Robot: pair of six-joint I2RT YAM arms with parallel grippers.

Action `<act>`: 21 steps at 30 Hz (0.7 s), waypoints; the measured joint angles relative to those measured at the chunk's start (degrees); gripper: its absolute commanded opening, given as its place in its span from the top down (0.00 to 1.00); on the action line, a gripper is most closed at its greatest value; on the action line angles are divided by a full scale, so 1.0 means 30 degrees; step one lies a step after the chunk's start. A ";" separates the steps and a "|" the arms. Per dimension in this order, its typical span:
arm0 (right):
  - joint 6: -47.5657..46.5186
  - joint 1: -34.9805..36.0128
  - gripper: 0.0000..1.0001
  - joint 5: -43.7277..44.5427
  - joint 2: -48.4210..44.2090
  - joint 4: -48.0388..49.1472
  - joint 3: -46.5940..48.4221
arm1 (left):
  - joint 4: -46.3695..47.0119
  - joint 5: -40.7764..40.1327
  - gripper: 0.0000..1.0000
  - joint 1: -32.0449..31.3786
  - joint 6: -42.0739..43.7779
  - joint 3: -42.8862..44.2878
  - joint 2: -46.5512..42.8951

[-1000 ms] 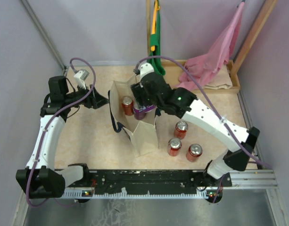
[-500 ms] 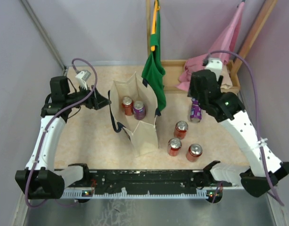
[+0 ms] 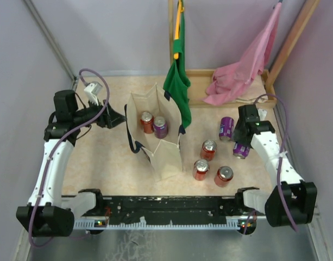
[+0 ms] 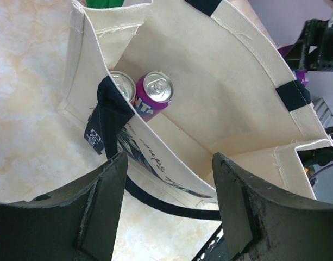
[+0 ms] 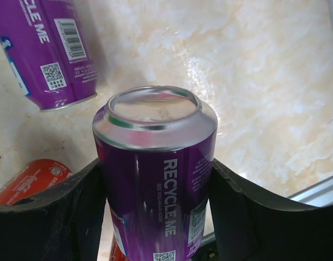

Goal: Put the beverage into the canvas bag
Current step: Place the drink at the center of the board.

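The cream canvas bag [image 3: 165,157] stands open in the middle of the table, its navy handle [image 4: 108,115] drooping over the left wall. Inside it stand a purple can [image 4: 154,95] and a red can [image 3: 147,120]. My left gripper [image 3: 115,116] waits open just left of the bag, and the wrist view shows its jaws [image 4: 169,206] apart with the strap running past them. At the far right my right gripper [image 3: 242,142] is shut on another purple beverage can [image 5: 155,185], low over the table, with the fingers [image 5: 237,212] pressed on both sides.
A second purple can [image 3: 226,128] lies on its side beside the right gripper. Three red cans [image 3: 209,148] [image 3: 200,169] [image 3: 224,175] stand right of the bag. A green cloth bag [image 3: 177,81] and a pink cloth bag [image 3: 239,70] hang at the back over a wooden tray [image 3: 266,98].
The right arm left a purple can in the bag, swung away to the far right and came down around another purple can. The left arm has barely shifted.
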 measured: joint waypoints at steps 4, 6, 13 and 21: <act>0.0036 -0.0364 1.00 -0.1195 0.1129 0.1515 -0.1260 | -0.0270 -0.0131 0.30 0.0000 0.0007 0.0000 -0.0226; 0.0051 -0.0444 1.00 -0.1690 0.1872 0.2317 -0.1617 | -0.0379 -0.0182 0.30 0.0000 0.0000 0.0000 -0.0328; 0.0066 -0.1035 1.00 -0.2623 0.3410 0.4073 -0.2856 | -0.0517 -0.0291 0.30 0.0000 0.0007 0.0000 -0.0648; -0.0051 -0.1792 0.58 -0.2951 0.3643 0.4801 -0.4109 | -0.0641 -0.0401 0.30 0.0000 0.0000 0.0029 -0.0809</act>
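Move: Under the right hand, which still grips a purple can, the bare table spot lies straight below, about 15 cm down. The lying purple can is some 13 cm ahead and 4 cm left; one red can stands about 14 cm left and 1 cm ahead, and the nearest-to-base red can about 11 cm back and 7 cm left. From the left hand that spot is roughly 50 cm right, 5 cm back and 30 cm below. Lowering the gripped purple can almost straight down towards the bare table spot, between the lying purple can and the nearest-to-base red can, the right hand sinks about 10 cm, quick at first and then slower. The wrist brings the fingers some 10 degrees nearer to vertical while they keep their hold; whether the can touches the table can't be seen. ##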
